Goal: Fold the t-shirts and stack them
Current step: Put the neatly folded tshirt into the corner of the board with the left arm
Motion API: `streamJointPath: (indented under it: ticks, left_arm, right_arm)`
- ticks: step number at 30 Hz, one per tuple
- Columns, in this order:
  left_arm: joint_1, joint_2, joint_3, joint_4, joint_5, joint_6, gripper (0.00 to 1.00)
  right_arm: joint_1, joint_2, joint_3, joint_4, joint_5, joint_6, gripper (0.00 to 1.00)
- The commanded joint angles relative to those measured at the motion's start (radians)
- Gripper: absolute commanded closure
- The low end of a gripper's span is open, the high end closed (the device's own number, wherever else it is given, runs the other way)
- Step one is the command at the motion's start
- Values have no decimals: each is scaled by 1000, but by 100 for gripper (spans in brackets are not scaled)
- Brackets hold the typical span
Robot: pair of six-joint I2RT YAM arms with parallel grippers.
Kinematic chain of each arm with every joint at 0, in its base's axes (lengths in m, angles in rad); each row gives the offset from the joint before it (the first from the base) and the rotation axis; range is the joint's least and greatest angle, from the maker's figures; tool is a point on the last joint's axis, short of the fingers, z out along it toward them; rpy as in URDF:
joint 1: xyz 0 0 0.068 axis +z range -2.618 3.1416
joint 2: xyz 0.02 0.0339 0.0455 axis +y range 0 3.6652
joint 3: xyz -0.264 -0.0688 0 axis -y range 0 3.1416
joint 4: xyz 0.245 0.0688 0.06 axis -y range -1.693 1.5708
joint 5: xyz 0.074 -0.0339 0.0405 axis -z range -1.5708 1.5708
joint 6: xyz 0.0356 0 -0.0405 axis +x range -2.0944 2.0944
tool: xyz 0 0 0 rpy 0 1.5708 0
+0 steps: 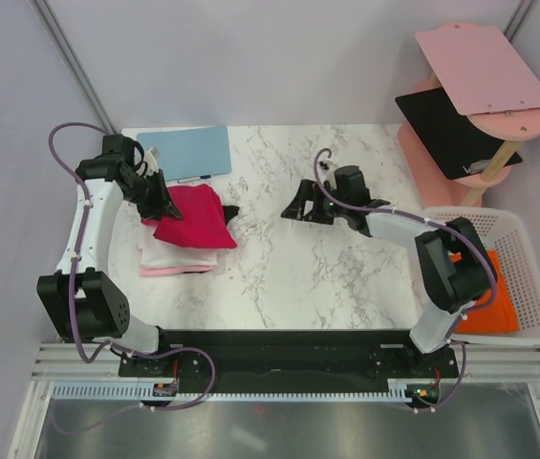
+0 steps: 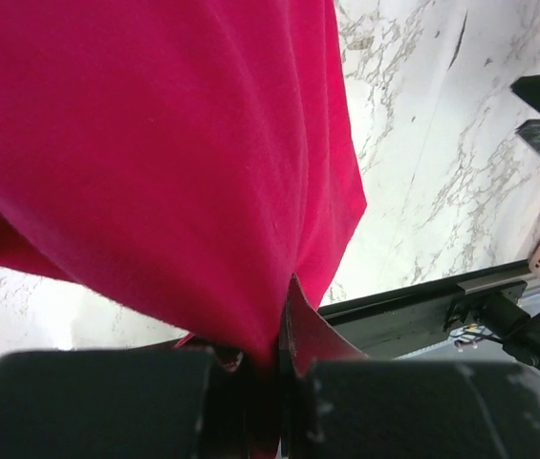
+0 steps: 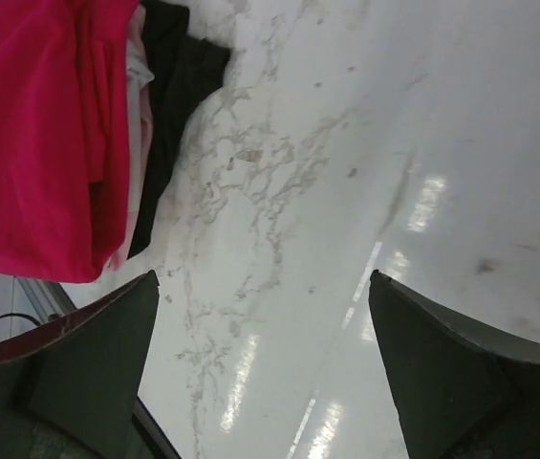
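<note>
A crimson red t-shirt [image 1: 193, 216] lies folded on top of a stack with a white shirt [image 1: 160, 252] and a pale pink shirt [image 1: 179, 271] at the table's left. My left gripper [image 1: 162, 199] is shut on the red shirt's left edge; in the left wrist view the red cloth [image 2: 155, 163] covers the upper left and middle and runs into the closed jaws. My right gripper [image 1: 298, 207] is open and empty over the table's middle, right of the stack. The right wrist view shows the red shirt [image 3: 31, 134] at upper left. An orange shirt [image 1: 491, 301] lies in the basket.
A light-blue board [image 1: 191, 153] lies at the back left. A white perforated basket [image 1: 528, 277] stands at the right edge. Pink and black panels [image 1: 470, 96] stand on a stand at the back right. A dark cloth piece [image 1: 228, 212] pokes out beside the stack.
</note>
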Motion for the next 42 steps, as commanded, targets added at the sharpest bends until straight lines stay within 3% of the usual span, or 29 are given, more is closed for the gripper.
streamJointPath:
  ticks: [1, 5, 16, 24, 29, 33, 36, 41, 42]
  left_arm:
    - [3, -72, -40, 6, -60, 14, 98]
    - [3, -102, -78, 9, -117, 2, 98]
    - [3, -141, -123, 26, -158, -7, 98]
    - [1, -144, -126, 26, -189, -12, 98]
    - [3, -148, -144, 30, -210, -20, 98]
    - [1, -144, -167, 36, -259, -35, 98]
    - [3, -125, -196, 36, -293, -53, 80]
    - [18, -95, -245, 64, -370, -79, 39]
    - [29, -89, -259, 70, -380, -82, 35]
  right_arm:
    - [131, 99, 89, 117, -50, 131, 3]
    - [216, 173, 111, 259, -81, 251, 4]
    - [374, 302, 246, 402, -110, 412, 13]
    - [437, 323, 284, 372, -123, 437, 23]
    - [470, 326, 289, 329, -135, 415, 38]
    - [493, 334, 303, 277, -129, 386, 39]
    - [506, 348, 301, 270, -126, 383, 39]
    - [510, 366, 307, 287, -129, 391, 39]
    - [509, 372, 309, 290, -132, 394, 38]
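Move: The left hand still pinches the draped magenta t-shirt roughly 15 cm above the white-and-pink stack, whose middle lies level with it and about 4 cm to its right. The blue board is about 20 cm ahead and 4 cm right, the black cloth some 5 cm ahead and 16 cm right. From the open right hand, the magenta t-shirt's near right corner lies about 20 cm left, 9 cm back and 5 cm lower; the black cloth is level, about 22 cm left. The left fingers let their pinch on the magenta t-shirt go, opening about halfway at the very end, after the hand has eased down, left and back about 5 cm each, tilting slightly. Meanwhile the right hand sweeps some 24 cm left and 13 cm back to the t-shirt's near right edge, rising briefly midway and sinking again, turning counter-clockwise and partly closing; its touch on the cloth can't be made out. ##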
